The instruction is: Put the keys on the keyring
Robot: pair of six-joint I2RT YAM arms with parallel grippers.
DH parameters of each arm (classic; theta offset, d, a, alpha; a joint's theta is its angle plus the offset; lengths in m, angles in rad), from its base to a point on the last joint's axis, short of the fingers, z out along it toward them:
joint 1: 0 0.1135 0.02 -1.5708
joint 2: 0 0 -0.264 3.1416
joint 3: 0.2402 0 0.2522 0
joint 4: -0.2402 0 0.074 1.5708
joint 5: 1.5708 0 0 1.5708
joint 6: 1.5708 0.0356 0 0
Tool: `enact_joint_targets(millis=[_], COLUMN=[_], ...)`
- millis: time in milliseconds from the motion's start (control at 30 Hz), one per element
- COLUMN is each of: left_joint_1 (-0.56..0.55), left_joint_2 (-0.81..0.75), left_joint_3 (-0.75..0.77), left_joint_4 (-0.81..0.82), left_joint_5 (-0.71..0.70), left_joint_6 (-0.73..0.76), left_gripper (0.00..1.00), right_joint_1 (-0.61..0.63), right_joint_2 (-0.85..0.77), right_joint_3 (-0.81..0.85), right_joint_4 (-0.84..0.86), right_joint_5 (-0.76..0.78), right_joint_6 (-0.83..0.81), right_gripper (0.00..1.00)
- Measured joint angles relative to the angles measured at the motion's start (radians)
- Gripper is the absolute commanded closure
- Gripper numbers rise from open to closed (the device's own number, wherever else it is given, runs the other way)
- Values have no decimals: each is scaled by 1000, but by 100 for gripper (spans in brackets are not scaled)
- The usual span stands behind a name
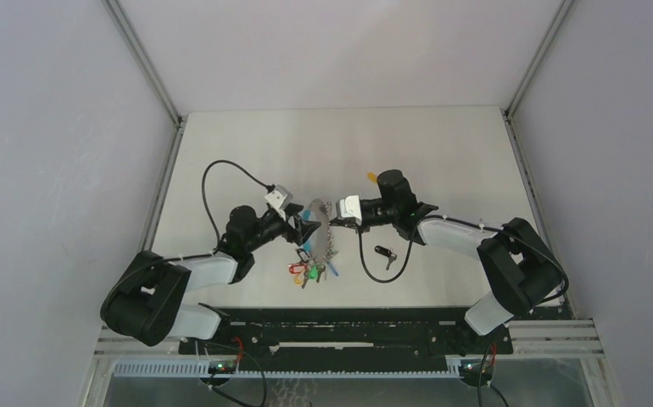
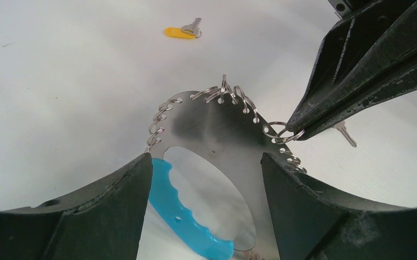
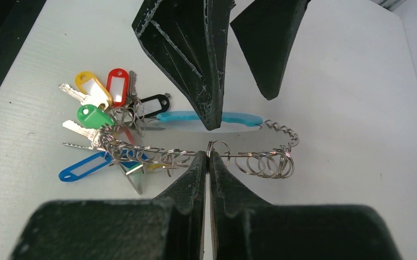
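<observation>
The keyring [image 1: 324, 227] is held up above mid-table: a silver plate [image 2: 217, 124] edged with split rings, a light-blue band [image 3: 239, 117] and a bunch of coloured tags [image 3: 95, 116]. My right gripper [image 3: 209, 154] is shut on one split ring [image 3: 221, 148] at the plate's edge. My left gripper [image 2: 206, 162] stands open, near the blue band, not yet around it. A key with a black tag [image 1: 382, 252] lies loose to the right of the keyring. A key with a yellow tag [image 2: 180, 32] lies farther back.
White tabletop with grey walls on three sides. The right arm's cable [image 1: 364, 254] loops down beside the black-tagged key. A black rail [image 1: 340, 326] runs along the near edge between the arm bases.
</observation>
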Motion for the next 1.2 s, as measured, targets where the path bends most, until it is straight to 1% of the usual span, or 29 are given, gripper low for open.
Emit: enact_joint_targets(millis=[267, 500, 667, 833, 967, 1100, 1200], left_joint_1=[-17, -32, -35, -35, -34, -22, -20], left_joint_2=[26, 59, 61, 76, 89, 91, 91], left_joint_3=[26, 47, 52, 80, 90, 110, 112], left_joint_4=[13, 20, 11, -5, 6, 85, 155], left_joint_5=[34, 34, 21, -14, -62, -68, -59], left_joint_6=[19, 38, 27, -53, -148, -263, -314], left_gripper=[22, 22, 25, 27, 27, 27, 26], right_joint_1=[0, 1, 6, 13, 18, 30, 31], right_joint_2=[0, 0, 0, 0, 0, 0, 0], right_joint_3=[17, 28, 35, 55, 62, 62, 62], right_joint_4=[-42, -64, -78, -94, -117, -163, -182], right_joint_5=[-13, -14, -13, 21, 45, 64, 70], right_joint_6=[-34, -45, -58, -91, -111, -117, -117], right_gripper=[100, 100, 100, 100, 100, 100, 100])
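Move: The keyring plate, with its blue handle, hangs from a ring in the right fingers. Its middle lies some 3 cm back, 2 cm to the right and 5 cm below the open left hand; the pinched ring is about 3 cm back and 5 cm to the left hand's right, level with it. The bunch of tagged keys is about 11 cm straight back and 10 cm down. From the right hand, the plate's middle is 1 cm back, 3 cm left and 5 cm down. Still pinching the ring, the shut right fingers stay within about a centimetre and roll slightly. The open left hand eases about 2 cm right towards the pinched ring, pauses, then swings forward nearly 3 cm and up 5 cm, away from ring and plate, rolling some 15 degrees so its left side dips. Contact between left fingers and plate can't be made out. ##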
